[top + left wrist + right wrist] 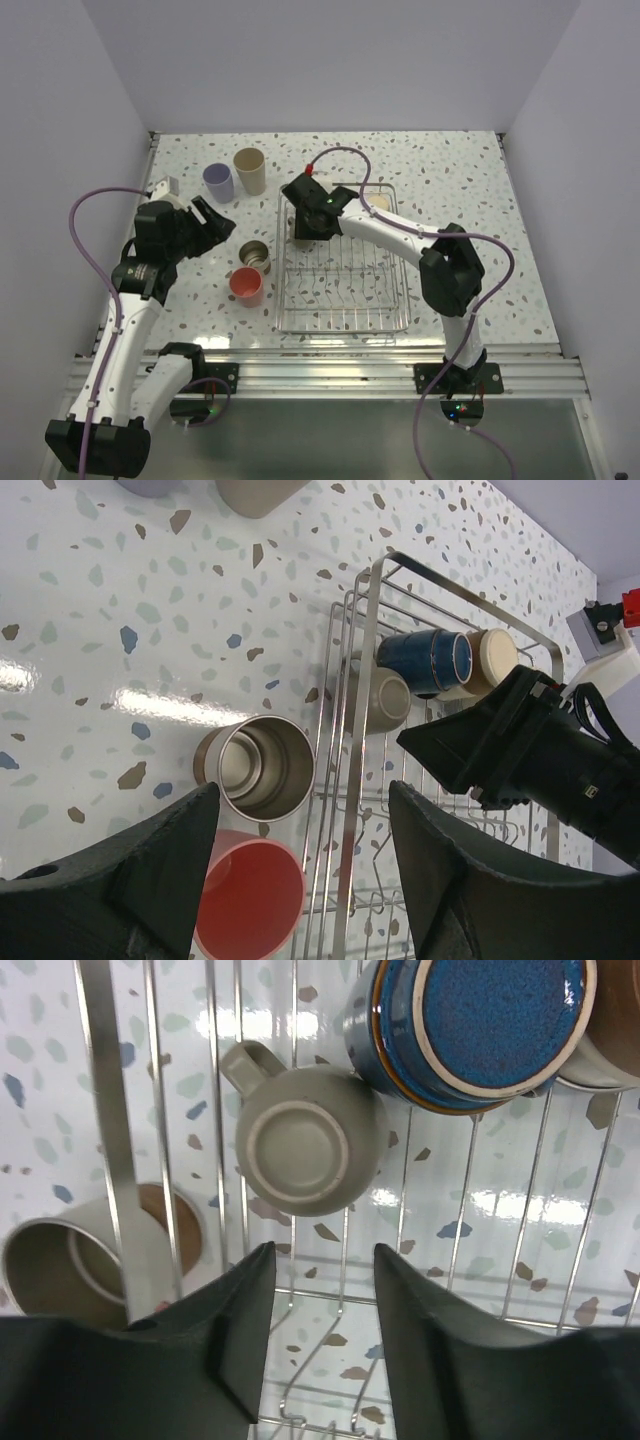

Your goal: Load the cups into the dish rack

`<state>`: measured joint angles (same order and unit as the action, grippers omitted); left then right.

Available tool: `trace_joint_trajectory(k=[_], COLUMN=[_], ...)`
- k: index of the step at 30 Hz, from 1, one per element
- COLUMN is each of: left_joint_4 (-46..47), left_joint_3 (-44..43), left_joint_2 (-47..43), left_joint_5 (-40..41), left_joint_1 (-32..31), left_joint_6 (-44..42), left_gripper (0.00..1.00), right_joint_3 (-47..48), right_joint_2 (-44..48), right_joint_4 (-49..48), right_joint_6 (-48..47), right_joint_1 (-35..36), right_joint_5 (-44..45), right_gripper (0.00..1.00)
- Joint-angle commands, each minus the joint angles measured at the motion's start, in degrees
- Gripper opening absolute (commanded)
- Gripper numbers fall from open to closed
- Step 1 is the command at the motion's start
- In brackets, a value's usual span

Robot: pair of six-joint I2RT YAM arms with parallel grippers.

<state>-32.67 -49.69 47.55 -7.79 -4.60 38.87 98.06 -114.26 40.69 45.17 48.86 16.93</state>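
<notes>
The silver wire dish rack (345,318) sits mid-table. In the right wrist view an upturned grey mug (305,1145), a dark blue mug (470,1025) and a cream cup (610,1030) lie in its far end. My right gripper (322,1260) is open and empty, hovering over the rack (105,1110) just short of the grey mug. A steel cup (255,257) and a coral-pink cup (246,287) stand left of the rack. My left gripper (300,800) is open and empty above them, the steel cup (255,767) and coral cup (250,900) at its left finger.
A lavender tumbler (218,182) and a tall beige tumbler (250,170) stand at the back left of the table. The right arm (440,260) lies across the rack's far right. The left wrist view shows the right gripper body (540,755) over the rack.
</notes>
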Motion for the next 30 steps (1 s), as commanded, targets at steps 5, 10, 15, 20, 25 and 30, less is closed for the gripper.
trace_joint_trajectory(k=[5,10,15,20,25,30], left_joint_4=[1.38,1.46,1.46,1.38,1.20,0.76], left_joint_3=[0.82,1.26,1.70,1.88,2.06,2.06], left_joint_2=[-0.09,-0.18,-0.26,-0.27,-0.35,-0.27], left_joint_5=[-1.26,-1.35,-1.35,-1.17,-1.09,-0.82], left_joint_1=[-0.32,-0.32,-0.32,-0.32,-0.32,-0.32], left_joint_6=[-0.20,-0.38,-0.46,-0.64,-0.90,-1.34], left_gripper=[0.71,0.71,0.71,0.71,0.71,0.72], right_joint_3=[-1.65,-0.94,1.51,3.89,6.87,11.35], right_joint_2=[1.14,-0.96,-4.30,-6.68,-9.14,-11.77], right_joint_4=[-1.40,-1.49,-1.23,-0.87,-0.87,0.27], right_joint_6=[-0.08,-0.52,-0.69,-0.78,-0.78,-0.61], right_joint_1=[0.18,0.18,0.18,0.27,0.18,0.09], right_joint_5=[0.30,-0.23,-0.67,-1.11,-1.28,-1.28], right_gripper=[0.29,0.28,0.26,0.25,0.25,0.24])
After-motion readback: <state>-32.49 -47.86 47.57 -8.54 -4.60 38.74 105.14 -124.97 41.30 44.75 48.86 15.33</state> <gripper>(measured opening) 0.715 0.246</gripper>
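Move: The small grey cup stands bottom-up in the rack, about 5 cm ahead of the right gripper, 1 cm to its left and 6 cm below. The blue mug is some 5 cm farther out than the cup and 5 cm to its right; the steel cup, outside the rack, lies about 13 cm left of the right gripper and 2 cm ahead. From the left gripper the small grey cup is roughly 11 cm ahead, 19 cm right and 17 cm down. Close the right gripper's half-open, empty fingers most of the way and lower them about 5 cm to the near side of the small grey cup. Level off there and ease some 2 cm left and a little forward, bringing the fingertips right up to the edge of its upturned base; contact can't be made out. ##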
